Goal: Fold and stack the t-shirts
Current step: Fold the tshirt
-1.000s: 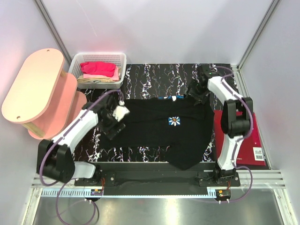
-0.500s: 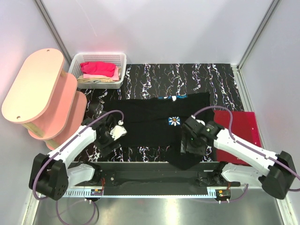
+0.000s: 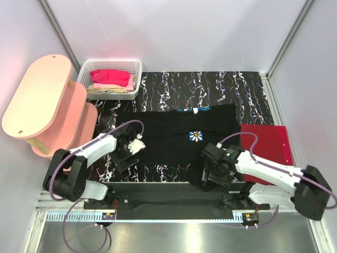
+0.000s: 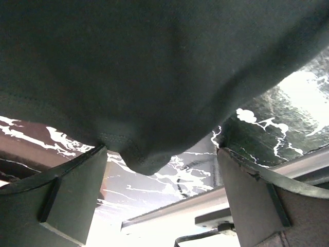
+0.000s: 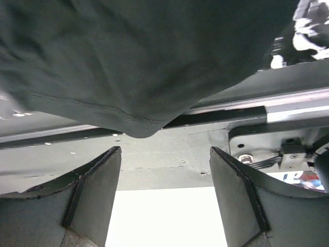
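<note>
A black t-shirt (image 3: 168,142) with a daisy print (image 3: 196,136) lies spread flat on the marbled table. My left gripper (image 3: 124,159) is open at its near-left corner. In the left wrist view that hemmed corner (image 4: 146,157) lies just ahead of the left gripper (image 4: 162,193), with its tip between the open fingers (image 4: 72,198). My right gripper (image 3: 207,178) is open at the shirt's near-right corner, over the table's front edge. In the right wrist view that corner (image 5: 139,126) sits above the right gripper (image 5: 164,193). A dark red flat board (image 3: 266,143) lies at the right. The pink t-shirt (image 3: 109,77) is in the basket.
A white mesh basket (image 3: 84,71) stands at the back left beside a pink three-tier shelf (image 3: 39,95). The marbled surface (image 3: 210,87) shows bare behind the black shirt. The arms' base rail (image 3: 174,199) runs along the near edge, right under the right gripper.
My right arm has swung from the far right corner down to the shirt's near-right corner. My left gripper has come nearer, to the near-left corner. Both stay open.
</note>
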Available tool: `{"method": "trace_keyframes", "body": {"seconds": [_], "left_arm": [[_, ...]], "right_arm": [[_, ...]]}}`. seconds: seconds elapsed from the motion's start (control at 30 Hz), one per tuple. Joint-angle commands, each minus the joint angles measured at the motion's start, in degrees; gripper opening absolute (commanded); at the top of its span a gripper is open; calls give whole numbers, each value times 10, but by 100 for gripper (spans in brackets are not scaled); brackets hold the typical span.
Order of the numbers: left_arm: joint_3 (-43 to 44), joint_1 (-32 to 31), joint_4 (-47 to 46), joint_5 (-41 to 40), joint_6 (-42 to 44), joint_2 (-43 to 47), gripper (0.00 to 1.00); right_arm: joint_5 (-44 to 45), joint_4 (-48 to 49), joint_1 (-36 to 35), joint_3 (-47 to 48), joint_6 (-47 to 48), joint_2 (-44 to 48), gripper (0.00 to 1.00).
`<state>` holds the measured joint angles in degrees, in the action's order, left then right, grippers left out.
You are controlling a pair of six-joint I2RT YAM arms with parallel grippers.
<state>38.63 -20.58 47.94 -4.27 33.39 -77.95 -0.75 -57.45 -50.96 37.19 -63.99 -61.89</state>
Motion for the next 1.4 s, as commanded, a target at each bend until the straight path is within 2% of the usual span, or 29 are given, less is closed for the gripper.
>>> {"method": "trace_keyframes", "body": {"seconds": [0.0,0.13,0.3,0.47,0.67,0.77,0.87,0.9,1.0,1.03,1.1,1.13,1.2,1.23,1.33,1.37], "left_arm": [[25,4,-37,-13,0,-22,95],[36,5,-48,-11,-4,-39,94],[48,5,-54,-9,-6,-52,94],[51,5,-56,-3,-6,-59,84],[50,5,-51,0,-7,-44,79],[49,5,-51,0,-7,-37,77],[47,5,-49,0,-7,-32,74],[46,5,-49,-1,-8,-31,71],[43,6,-48,-3,-7,-28,66],[44,6,-49,-4,-7,-28,65],[45,7,-49,-3,-7,-28,63],[46,7,-49,-4,-7,-28,57],[48,7,-46,-5,-6,-26,48],[50,7,-44,-5,-6,-25,39],[57,7,-36,-4,-5,-18,27],[59,7,-34,-3,-6,-16,17]], "right_arm": [[-30,46,-41,15,25,-62,79],[-21,41,-59,32,32,-106,79],[-6,67,-60,19,8,-117,77],[36,75,-60,11,-13,-137,69],[70,91,-59,11,-18,-162,64],[83,96,-59,13,-17,-179,55],[93,108,-59,13,-19,-188,36],[95,113,-59,11,-19,-189,25],[98,113,-59,12,-21,-185,15],[99,114,-59,12,-22,-183,8],[102,113,-59,13,-23,-170,3],[103,111,-59,15,-24,-165,0],[108,99,-59,24,-22,-149,0],[108,90,-59,31,-21,-142,0],[120,47,-59,60,-19,-114,0],[129,37,-59,67,-18,-106,0]]}}
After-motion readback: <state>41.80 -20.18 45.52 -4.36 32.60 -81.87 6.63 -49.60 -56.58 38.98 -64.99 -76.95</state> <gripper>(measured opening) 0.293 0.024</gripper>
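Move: Right hand: the near corner of the t-shirt's flap over the front edge is about 1 cm ahead, 2 cm left and 4 cm below; the flower patch lies some 20 cm ahead and 7 cm left, the red folder about 15 cm ahead and 23 cm right. Left hand: the t-shirt's near-left corner is between its open fingers, about 1 cm ahead and 1 cm down; the patch is roughly 13 cm ahead and 31 cm right. Downward goes the right hand, about 5 cm in all, first edging back and left, then forward under a roughly 10-degree sideways tilt; it shuts on the flap's near hem and starts lifting it, some 1.5 cm. The left, low at its corner, stays nearly put while closing, then slides about 2 cm forward as its fingers narrow around the cloth. ##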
